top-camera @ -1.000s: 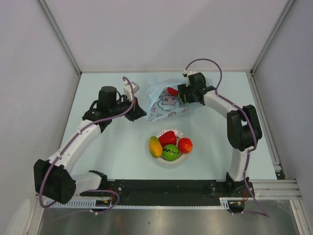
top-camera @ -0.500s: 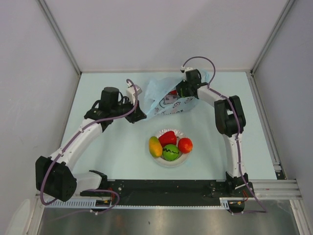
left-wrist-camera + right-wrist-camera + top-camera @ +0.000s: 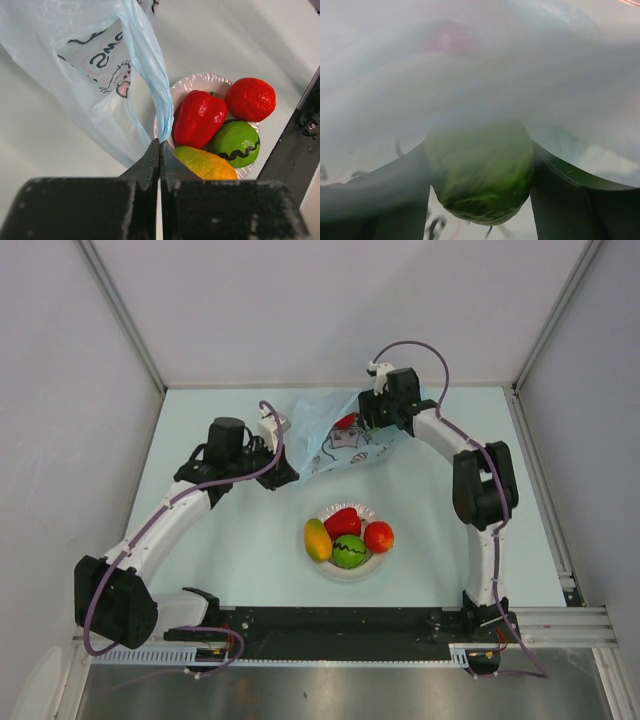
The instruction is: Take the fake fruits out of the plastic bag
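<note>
The light-blue plastic bag (image 3: 335, 435) lies at the back of the table, a red fake fruit (image 3: 347, 421) showing in its mouth. My left gripper (image 3: 283, 474) is shut on the bag's edge (image 3: 159, 107) and holds it stretched. My right gripper (image 3: 374, 420) reaches into the bag from the right. Through hazy film in the right wrist view, a green fake fruit (image 3: 480, 175) fills the gap between both fingers (image 3: 395, 195) of my right gripper (image 3: 479, 150), touching each. A red blur (image 3: 447, 40) lies beyond it.
A white plate (image 3: 338, 573) sits near the table's middle with a yellow-orange fruit (image 3: 317, 539), a red pepper (image 3: 342, 522), a green fruit with a black zigzag (image 3: 349, 552) and a red round fruit (image 3: 378, 536). The same plate (image 3: 200, 79) shows past the left fingers.
The right gripper has moved back and deeper into the bag and its jaws have narrowed around the green fruit. The bag now stands pulled up and stretched from the left gripper.
</note>
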Robot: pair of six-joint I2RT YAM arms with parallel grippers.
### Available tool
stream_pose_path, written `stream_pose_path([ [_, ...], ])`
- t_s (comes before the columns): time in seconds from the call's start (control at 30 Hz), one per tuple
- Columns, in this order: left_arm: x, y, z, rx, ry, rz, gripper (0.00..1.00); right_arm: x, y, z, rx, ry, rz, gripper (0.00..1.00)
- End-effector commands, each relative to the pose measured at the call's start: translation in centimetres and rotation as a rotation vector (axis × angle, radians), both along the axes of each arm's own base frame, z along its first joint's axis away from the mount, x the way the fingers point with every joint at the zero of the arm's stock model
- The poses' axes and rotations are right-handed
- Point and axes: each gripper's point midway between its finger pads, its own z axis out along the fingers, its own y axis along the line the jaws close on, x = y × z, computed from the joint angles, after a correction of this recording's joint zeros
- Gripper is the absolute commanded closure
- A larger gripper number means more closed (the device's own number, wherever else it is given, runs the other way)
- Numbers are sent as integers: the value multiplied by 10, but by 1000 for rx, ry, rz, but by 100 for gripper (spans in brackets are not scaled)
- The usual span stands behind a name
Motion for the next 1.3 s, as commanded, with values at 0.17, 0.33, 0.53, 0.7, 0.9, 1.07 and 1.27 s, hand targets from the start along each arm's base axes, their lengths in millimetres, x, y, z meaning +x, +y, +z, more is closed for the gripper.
stream_pose_path([
  [0.17,16,-10,41,-93,-93,39,100,-118,19,63,128,50,208,91],
  [0.33,13,-9,51,-133,-95,62,100,-198,52,85,85,5,470,91],
  [0.53,5,-9,61,-174,-112,70,100,-298,62,63,-31,33,713,89],
  [0.7,3,-9,71,-199,-135,70,100,-323,45,51,-51,51,688,87],
  [0.9,1,-8,73,-202,-148,68,100,-278,4,48,-31,60,491,83],
  [1.07,-4,-2,68,-177,-162,77,100,-260,-3,42,-4,68,449,76],
  [1.27,-6,8,70,-167,-173,100,100,-267,8,21,42,164,484,73],
])
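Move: The green fruit is already pinched in the right gripper, inside the bag. The plate it goes to lies about 33 cm back and 7 cm left of that gripper, some 9 cm lower. On the plate, the red pepper is about 28 cm back and 7 cm left, the round red fruit 32 cm straight back. Another red fruit lies in the bag, roughly 7 cm to the left. From the left gripper the plate is about 7 cm back, 9 cm right and 19 cm down. Keep the green fruit pinched and draw the right gripper up and back out of the bag, then sweep it back about 33 cm and left over the plate, turning counter-clockwise; then reverse forward and right some 8 cm, turning partly back and sinking slightly. Keep the left gripper shut on the bag's rim and lift it about 6 cm. ##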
